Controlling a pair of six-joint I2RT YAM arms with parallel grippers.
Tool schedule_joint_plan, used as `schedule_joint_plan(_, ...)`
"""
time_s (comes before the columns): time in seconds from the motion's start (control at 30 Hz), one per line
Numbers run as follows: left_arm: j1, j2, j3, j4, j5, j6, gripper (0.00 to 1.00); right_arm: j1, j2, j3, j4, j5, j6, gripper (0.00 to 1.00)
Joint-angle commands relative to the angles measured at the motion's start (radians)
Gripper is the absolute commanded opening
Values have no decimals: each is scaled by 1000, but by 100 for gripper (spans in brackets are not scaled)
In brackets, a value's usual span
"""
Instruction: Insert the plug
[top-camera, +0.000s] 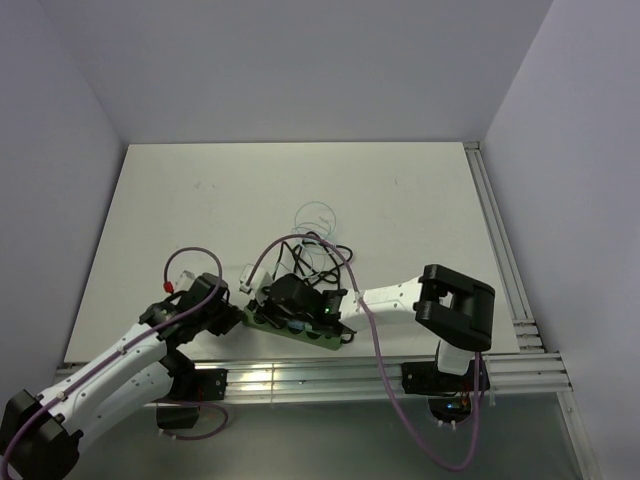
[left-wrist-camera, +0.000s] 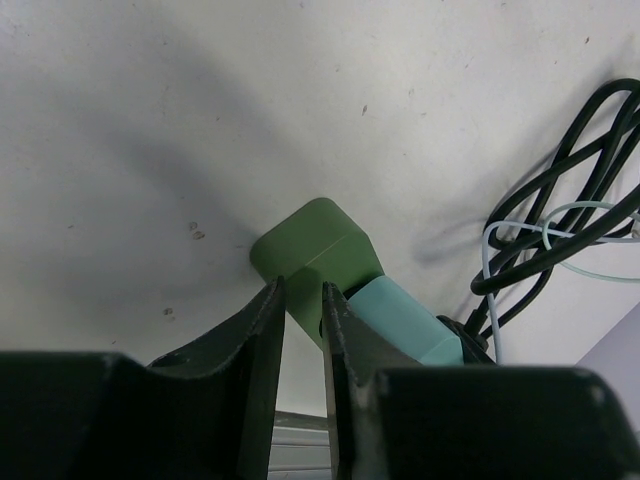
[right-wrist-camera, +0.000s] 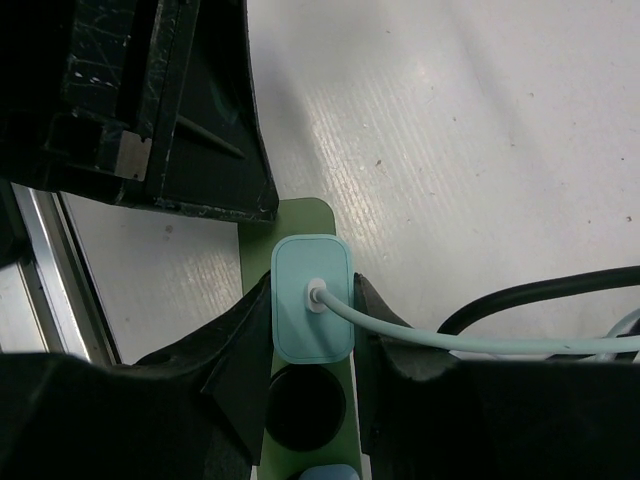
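Observation:
A green power strip (top-camera: 322, 340) lies near the table's front edge. In the right wrist view, the pale teal plug (right-wrist-camera: 300, 265) stands in the strip's (right-wrist-camera: 300, 212) end socket, and its teal cable (right-wrist-camera: 480, 345) runs off to the right. My right gripper (right-wrist-camera: 312, 295) is shut on the plug, one finger on each long side. My left gripper (left-wrist-camera: 303, 300) is at the strip's rounded end (left-wrist-camera: 315, 240), just beside the plug (left-wrist-camera: 400, 320). From above, the left gripper (top-camera: 235, 318) and right gripper (top-camera: 300, 298) meet over the strip.
An empty round socket (right-wrist-camera: 305, 405) sits just to the right of the plug. Black and thin pale cables (top-camera: 320, 250) coil on the table beyond the strip. Metal rails (top-camera: 400, 365) run along the front and right edges.

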Motion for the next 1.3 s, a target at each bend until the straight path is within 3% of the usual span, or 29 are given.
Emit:
schedule_joint_plan(0.0, 2, 9, -7, 27, 15, 16, 27, 49, 150, -81, -224, 4, 93, 0)
schedule_joint_plan(0.23, 0, -12, -34, 27, 7, -22, 27, 159, 239, -68, -273, 96, 150, 0)
schedule_joint_plan(0.43, 3, -14, -48, 32, 18, -27, 25, 189, 285, -77, -279, 81, 235, 0)
schedule_joint_plan(0.7, 3, -86, -59, 13, 8, -27, 26, 178, 169, -146, -218, 122, 301, 0)
schedule_joint_plan(0.73, 3, -88, -59, 13, 7, -26, 26, 173, 153, -141, -238, 136, 303, 2)
schedule_joint_plan(0.77, 3, -86, -59, 15, 7, -26, 26, 158, 123, -137, -248, 141, 300, 16)
schedule_joint_plan(0.87, 5, -69, -54, 24, 13, -18, 26, 129, 58, -120, -275, 135, 285, 35)
schedule_joint_plan(0.97, 3, -49, -48, 27, 16, -10, 26, 95, 25, -59, -314, 136, 257, 49)
schedule_joint_plan(1.27, 5, -69, -37, -2, 8, -15, 26, 34, -17, 67, -422, 95, 208, 68)
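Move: The right hand already grips the teal plug; the end socket of the green power strip, its leftmost, lies directly beneath, some 3 cm below the hand. From this hand the empty second socket is about 4 cm right and 1 cm back, and the blue plug some 8 cm right and 2 cm back. The left hand is at the strip's left end, with the end socket about 5 cm to its right, level fore-and-aft and 2 cm lower. Keep the left fingers bracing the strip's left end. With the right hand, work the teal plug at the end socket: ease it about 1 cm back and 1 cm down, twisting some 10 degrees clockwise, then come up a good centimetre. Open the right fingers wide to let go, dipping again and slipping about 1.5 cm right. ##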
